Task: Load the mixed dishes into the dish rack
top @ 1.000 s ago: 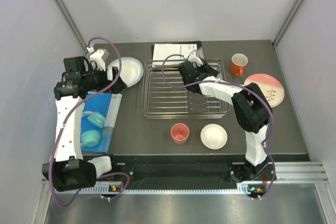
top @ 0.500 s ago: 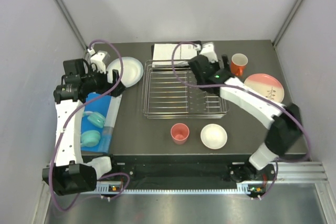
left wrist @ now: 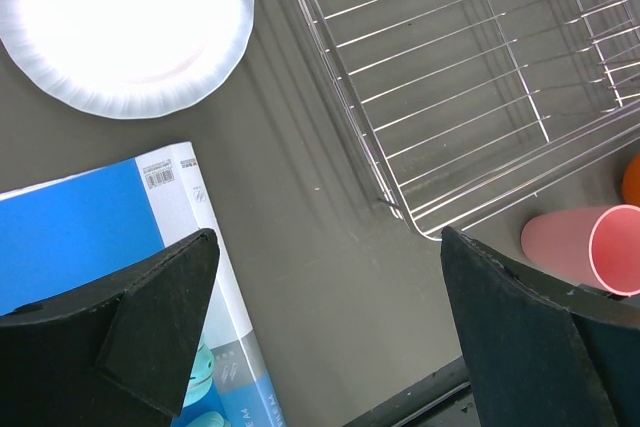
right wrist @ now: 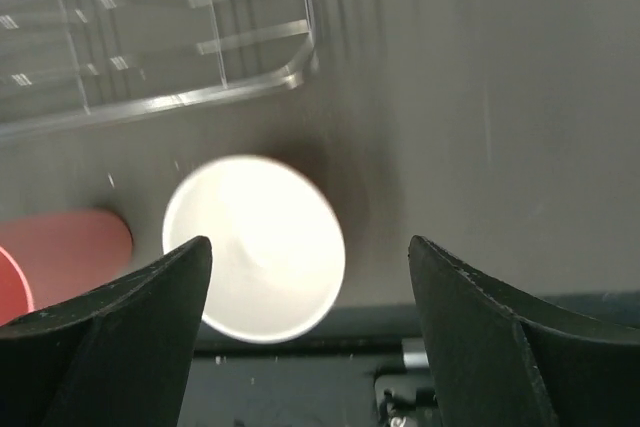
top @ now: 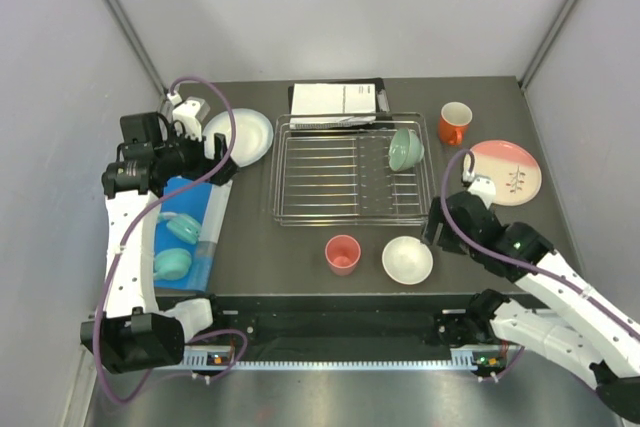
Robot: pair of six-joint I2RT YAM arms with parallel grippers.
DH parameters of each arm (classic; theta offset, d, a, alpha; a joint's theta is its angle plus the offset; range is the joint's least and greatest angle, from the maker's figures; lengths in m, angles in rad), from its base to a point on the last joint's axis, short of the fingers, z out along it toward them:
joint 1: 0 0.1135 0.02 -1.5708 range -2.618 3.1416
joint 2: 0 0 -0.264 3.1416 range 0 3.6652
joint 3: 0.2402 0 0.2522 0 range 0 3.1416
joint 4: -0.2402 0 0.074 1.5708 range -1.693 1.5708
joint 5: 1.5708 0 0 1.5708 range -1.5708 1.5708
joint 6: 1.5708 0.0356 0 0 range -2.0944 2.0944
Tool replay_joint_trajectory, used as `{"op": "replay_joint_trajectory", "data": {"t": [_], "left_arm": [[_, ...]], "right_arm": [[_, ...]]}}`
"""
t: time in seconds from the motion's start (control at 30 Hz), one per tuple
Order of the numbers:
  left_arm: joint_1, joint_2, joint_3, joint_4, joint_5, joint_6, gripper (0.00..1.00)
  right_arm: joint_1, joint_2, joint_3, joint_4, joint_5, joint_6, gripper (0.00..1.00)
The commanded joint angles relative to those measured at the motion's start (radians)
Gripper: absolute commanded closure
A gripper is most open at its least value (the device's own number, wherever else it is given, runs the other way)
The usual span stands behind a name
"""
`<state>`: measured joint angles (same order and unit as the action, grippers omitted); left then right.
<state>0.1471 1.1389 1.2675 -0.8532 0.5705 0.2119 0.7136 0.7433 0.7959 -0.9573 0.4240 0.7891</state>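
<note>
The silver wire dish rack (top: pixel 350 175) (left wrist: pixel 470 77) (right wrist: pixel 150 37) stands mid-table with the mint-green bowl (top: pixel 405 148) tilted in its back right corner. In front of it are the pink cup (top: pixel 342 253) (left wrist: pixel 590 247) (right wrist: pixel 55 252) and the white-inside bowl (top: pixel 407 259) (right wrist: pixel 255 247). My right gripper (top: pixel 432 237) (right wrist: pixel 310 247) hangs open just right of that bowl, holding nothing. The white plate (top: pixel 245 135) (left wrist: pixel 125 27) lies left of the rack. My left gripper (top: pixel 222 162) (left wrist: pixel 330 317) is open and empty beside it. The orange mug (top: pixel 455 123) and pink plate (top: pixel 505 169) sit at the right.
A blue sheet (top: pixel 190 227) (left wrist: pixel 90 227) with small teal pieces (top: pixel 175 265) lies at the left under the left arm. A white printed paper on a black board (top: pixel 335 99) lies behind the rack. The table's front edge is close to the cup and bowl.
My right arm has pulled back from the rack to the near right, leaving the mint-green bowl in the rack, and its jaws have opened. The left arm has hardly moved.
</note>
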Motion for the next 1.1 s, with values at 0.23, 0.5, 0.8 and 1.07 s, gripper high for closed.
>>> {"op": "replay_joint_trajectory", "data": {"t": [0.23,0.5,0.8,1.07], "left_arm": [[0.005,-0.024,0.038,0.016,0.008,0.004,0.04],[0.006,-0.014,0.05,0.016,0.028,-0.012,0.04],[0.005,-0.024,0.052,0.008,0.025,-0.012,0.04],[0.005,-0.028,0.07,-0.007,0.038,-0.02,0.04]], "right_arm": [[0.009,-0.035,-0.225,0.057,-0.18,0.173,0.22],[0.009,0.05,-0.29,0.19,-0.174,0.154,0.26],[0.007,0.106,-0.343,0.278,-0.191,0.17,0.57],[0.007,0.13,-0.333,0.284,-0.2,0.153,0.98]]}}
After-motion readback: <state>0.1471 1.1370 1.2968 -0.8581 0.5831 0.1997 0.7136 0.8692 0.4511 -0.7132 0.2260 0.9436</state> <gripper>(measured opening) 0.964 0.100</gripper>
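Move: The white bowl lies about 6 cm to the right gripper's left, 2 cm back and some 14 cm below. The pink cup stands roughly 16 cm farther left of the bowl and about level with it. The dish rack's middle is some 21 cm ahead and 19 cm left of the gripper. From the left gripper the white bowl is about 42 cm to the right, 13 cm back and 23 cm lower. Lower the right gripper about 12 cm onto the right-hand rim of the white bowl, drawing back nearly 5 cm on the way down, then easing slightly forward and left while the fingers tip some 15 degrees steeper. Over the last part of the descent, shut the fingers from wide open to pinch the rim between them. ##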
